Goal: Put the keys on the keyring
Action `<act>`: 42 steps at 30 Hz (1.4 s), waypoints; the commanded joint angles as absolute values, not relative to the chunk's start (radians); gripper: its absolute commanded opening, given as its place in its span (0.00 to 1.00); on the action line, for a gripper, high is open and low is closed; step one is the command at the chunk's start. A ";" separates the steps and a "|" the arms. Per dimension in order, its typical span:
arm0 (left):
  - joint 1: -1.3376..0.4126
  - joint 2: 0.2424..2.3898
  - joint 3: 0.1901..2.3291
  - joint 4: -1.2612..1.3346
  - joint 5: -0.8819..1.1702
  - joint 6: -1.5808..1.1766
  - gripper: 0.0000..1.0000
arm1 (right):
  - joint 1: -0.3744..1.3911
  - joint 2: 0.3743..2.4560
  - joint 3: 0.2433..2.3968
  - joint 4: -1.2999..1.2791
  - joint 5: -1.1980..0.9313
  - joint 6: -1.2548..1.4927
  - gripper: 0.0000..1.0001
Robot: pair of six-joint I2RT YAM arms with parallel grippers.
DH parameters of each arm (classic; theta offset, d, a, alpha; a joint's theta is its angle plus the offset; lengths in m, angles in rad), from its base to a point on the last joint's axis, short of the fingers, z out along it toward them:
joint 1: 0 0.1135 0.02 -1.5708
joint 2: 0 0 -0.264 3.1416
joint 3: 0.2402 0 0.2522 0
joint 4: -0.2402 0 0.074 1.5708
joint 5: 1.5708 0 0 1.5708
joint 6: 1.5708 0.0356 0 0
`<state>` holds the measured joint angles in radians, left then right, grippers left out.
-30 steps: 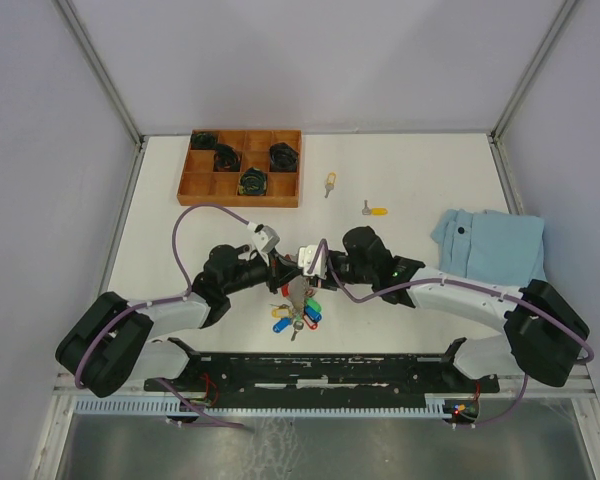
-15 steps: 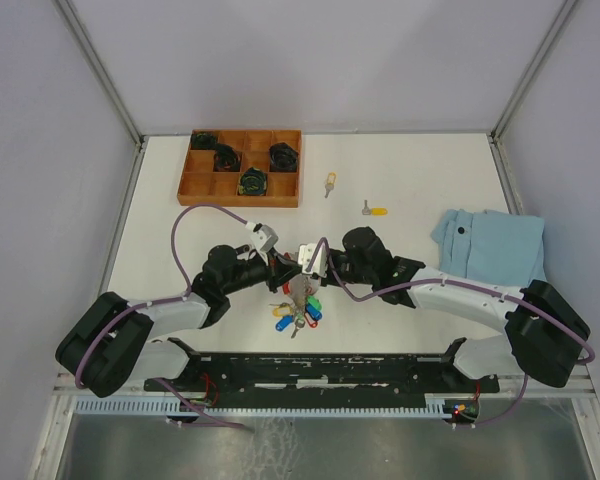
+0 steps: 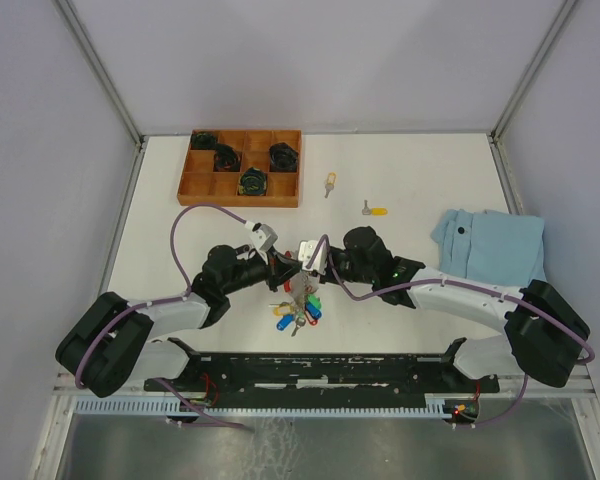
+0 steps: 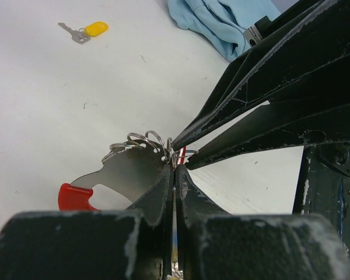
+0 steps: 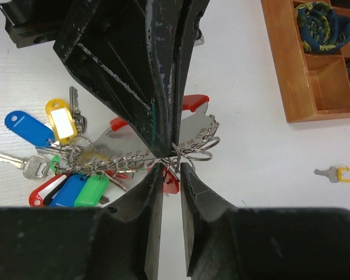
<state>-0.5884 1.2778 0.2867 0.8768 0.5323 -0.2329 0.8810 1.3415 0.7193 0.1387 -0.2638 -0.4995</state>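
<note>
The keyring (image 3: 298, 308) hangs between both arms near the table's front middle. It is a bunch with a flat silver plate (image 4: 128, 175), a beaded band and blue (image 5: 28, 128), yellow (image 5: 61, 119) and green (image 5: 93, 189) tags. My left gripper (image 4: 175, 169) is shut on the plate's ring end. My right gripper (image 5: 170, 169) meets it tip to tip, its jaws narrowed onto a small wire ring of the bunch. Two loose keys with yellow tags lie farther back: one (image 3: 329, 183) near the tray, the other (image 3: 374, 210) to its right.
A wooden compartment tray (image 3: 238, 202) with dark rolled items stands at the back left. A folded light-blue cloth (image 3: 490, 245) lies on the right. The two grippers (image 3: 296, 275) nearly touch each other over the bunch.
My right gripper's jaws have narrowed onto the wire ring. Both arms have barely moved, and the bunch hangs in the same place.
</note>
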 commanded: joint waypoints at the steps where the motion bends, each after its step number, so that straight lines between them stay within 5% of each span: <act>1: -0.587 1.265 0.285 0.963 0.537 -0.291 0.03 | 0.879 1.350 0.735 0.221 -0.253 -0.467 0.25; 4: -0.588 1.263 0.285 0.964 0.535 -0.295 0.03 | 0.879 1.355 0.738 0.218 -0.244 -0.464 0.22; 10: -0.587 1.239 0.274 0.964 0.504 -0.301 0.03 | 0.879 1.333 0.724 0.175 -0.229 -0.472 0.01; 42: -0.658 1.396 0.111 1.493 0.095 -0.585 0.03 | 0.964 1.382 0.605 0.382 -0.264 -0.371 0.01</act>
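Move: The end ring of the keyring, where the left fingers already have it, stands between the right hand's parted tips, about 1 cm to that hand's left and level. From the right hand, the numbered metal plate is some 3 cm back, 2 cm left and 4 cm lower; the red handle 4 cm left, level fore and aft, 4 cm below; the key bunch roughly 7 cm back, 3 cm left, 5 cm below. From the left hand, the ring is about 1 cm to the right. Barely shifting at first, the right hand closes its part-open fingers fully at the ring and pinches it beside the left tips, then draws back about 2 cm and a bit over 1 cm left, dipping some 1.5 cm at the very end. The left hand keeps its fingers shut on the ring, eases left, and turns roughly 15 degrees counter-clockwise while its fingertips tilt up. ##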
